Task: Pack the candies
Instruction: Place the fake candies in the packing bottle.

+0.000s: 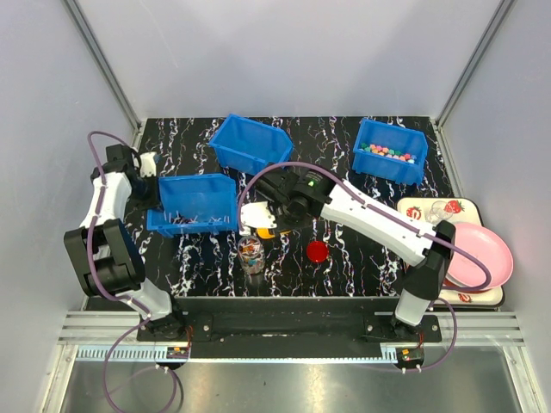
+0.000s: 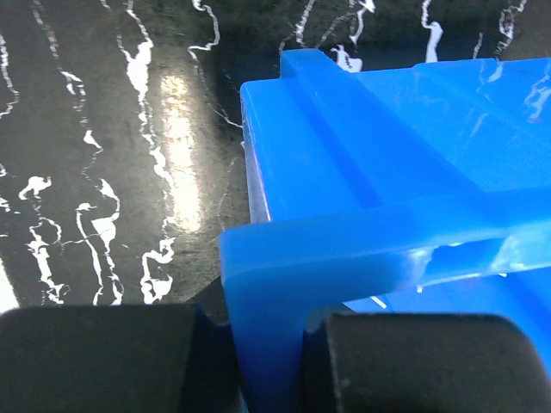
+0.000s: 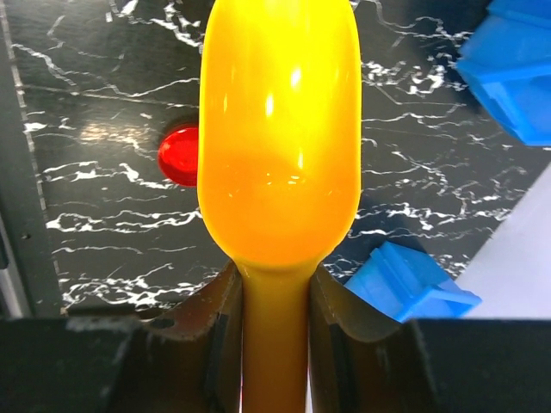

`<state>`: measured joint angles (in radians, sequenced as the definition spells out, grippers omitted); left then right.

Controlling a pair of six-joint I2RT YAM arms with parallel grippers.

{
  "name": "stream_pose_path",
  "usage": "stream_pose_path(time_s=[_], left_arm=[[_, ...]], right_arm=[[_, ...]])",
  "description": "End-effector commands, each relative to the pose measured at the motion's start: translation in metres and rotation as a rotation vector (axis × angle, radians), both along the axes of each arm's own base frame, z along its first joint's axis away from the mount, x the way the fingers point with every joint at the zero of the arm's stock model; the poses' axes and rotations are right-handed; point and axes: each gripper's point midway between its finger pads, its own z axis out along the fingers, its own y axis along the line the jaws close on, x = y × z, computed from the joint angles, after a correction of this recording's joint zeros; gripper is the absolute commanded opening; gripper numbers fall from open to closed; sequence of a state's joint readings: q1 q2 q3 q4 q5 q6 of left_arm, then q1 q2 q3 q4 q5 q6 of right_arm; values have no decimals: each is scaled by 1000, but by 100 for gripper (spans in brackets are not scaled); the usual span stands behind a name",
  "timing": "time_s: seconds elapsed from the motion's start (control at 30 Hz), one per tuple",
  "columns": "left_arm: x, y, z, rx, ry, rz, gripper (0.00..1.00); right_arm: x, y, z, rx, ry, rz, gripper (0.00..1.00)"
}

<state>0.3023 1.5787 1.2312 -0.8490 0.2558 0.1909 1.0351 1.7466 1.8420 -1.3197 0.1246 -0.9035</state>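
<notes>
Candies (image 1: 387, 153) lie in the blue bin (image 1: 411, 169) at the back right, and more fill a small clear jar (image 1: 250, 255) near the table's front. My right gripper (image 1: 258, 216) (image 3: 275, 344) is shut on the handle of a yellow scoop (image 1: 268, 232) (image 3: 280, 129) just above the jar. No candy shows in the scoop's bowl. The flat red lid (image 1: 318, 251) (image 3: 176, 156) lies right of the jar. At the left, my left gripper (image 1: 153, 201) (image 2: 271, 361) is shut on the rim of another blue bin (image 1: 194, 205) (image 2: 362, 172).
A third blue bin (image 1: 250, 142) stands tilted at the back centre. A pink plate (image 1: 479, 255) rests on a strawberry-print tray (image 1: 430, 209) at the right edge. Grey walls enclose the black marbled table (image 1: 362, 258).
</notes>
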Motion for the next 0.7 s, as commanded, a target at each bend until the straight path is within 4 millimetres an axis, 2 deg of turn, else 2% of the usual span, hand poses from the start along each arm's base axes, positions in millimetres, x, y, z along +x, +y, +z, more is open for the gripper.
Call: stream_pose_path(time_s=[0.0,0.17,0.2,0.27,0.3,0.5,0.67], left_arm=[[8,8,13,14,-75,21,0],[5,12,7,15,-59,28,0],[5,13,6,13,-58,30,0],[3,15,2,10,-45,35,0],[3,16,1,9,-43,35,0],[4,21,-5,-1,-19,46,0],[4,24,-11,-9,6,50,0]], right_arm=[[15,2,36,91,-126,-2,0],[28,-2,45,201,-96,-75,0],[35,-7,47,224,-91,-105,0],[41,-6,52,292,-64,-131,0],[50,-12,55,319,-72,-164,0],[54,-7,63,484,-3,-197,0],[54,-7,54,556,32,-222,0]])
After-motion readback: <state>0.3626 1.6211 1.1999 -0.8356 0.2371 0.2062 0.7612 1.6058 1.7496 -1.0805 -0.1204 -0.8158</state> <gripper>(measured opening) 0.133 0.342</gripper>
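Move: Right hand, gripping the empty scoop: the bin of round candies lies about 20 cm ahead, 25 right and 16 below; the bottle it leaves is 8 back, 11 left and 15 below, the red lid 6 back, 5 right and 20 below. The left hand holds the lollipop bin, its middle roughly 10 cm right, level fore and aft and 4 below; the bottle is some 13 back, 24 right, 5 below. The right hand keeps its grip on the yellow scoop and draws it away from the bottle, swinging about 6 cm forward with some rise and a little to the right, towards the round-candy bin, easing off at the end while the wrist rolls some 20 degrees left side up and turns clockwise. The left hand, still pinching the lollipop bin's rim, takes the bin about 2 cm left and 2 cm down, slightly back, away from the bottle. ##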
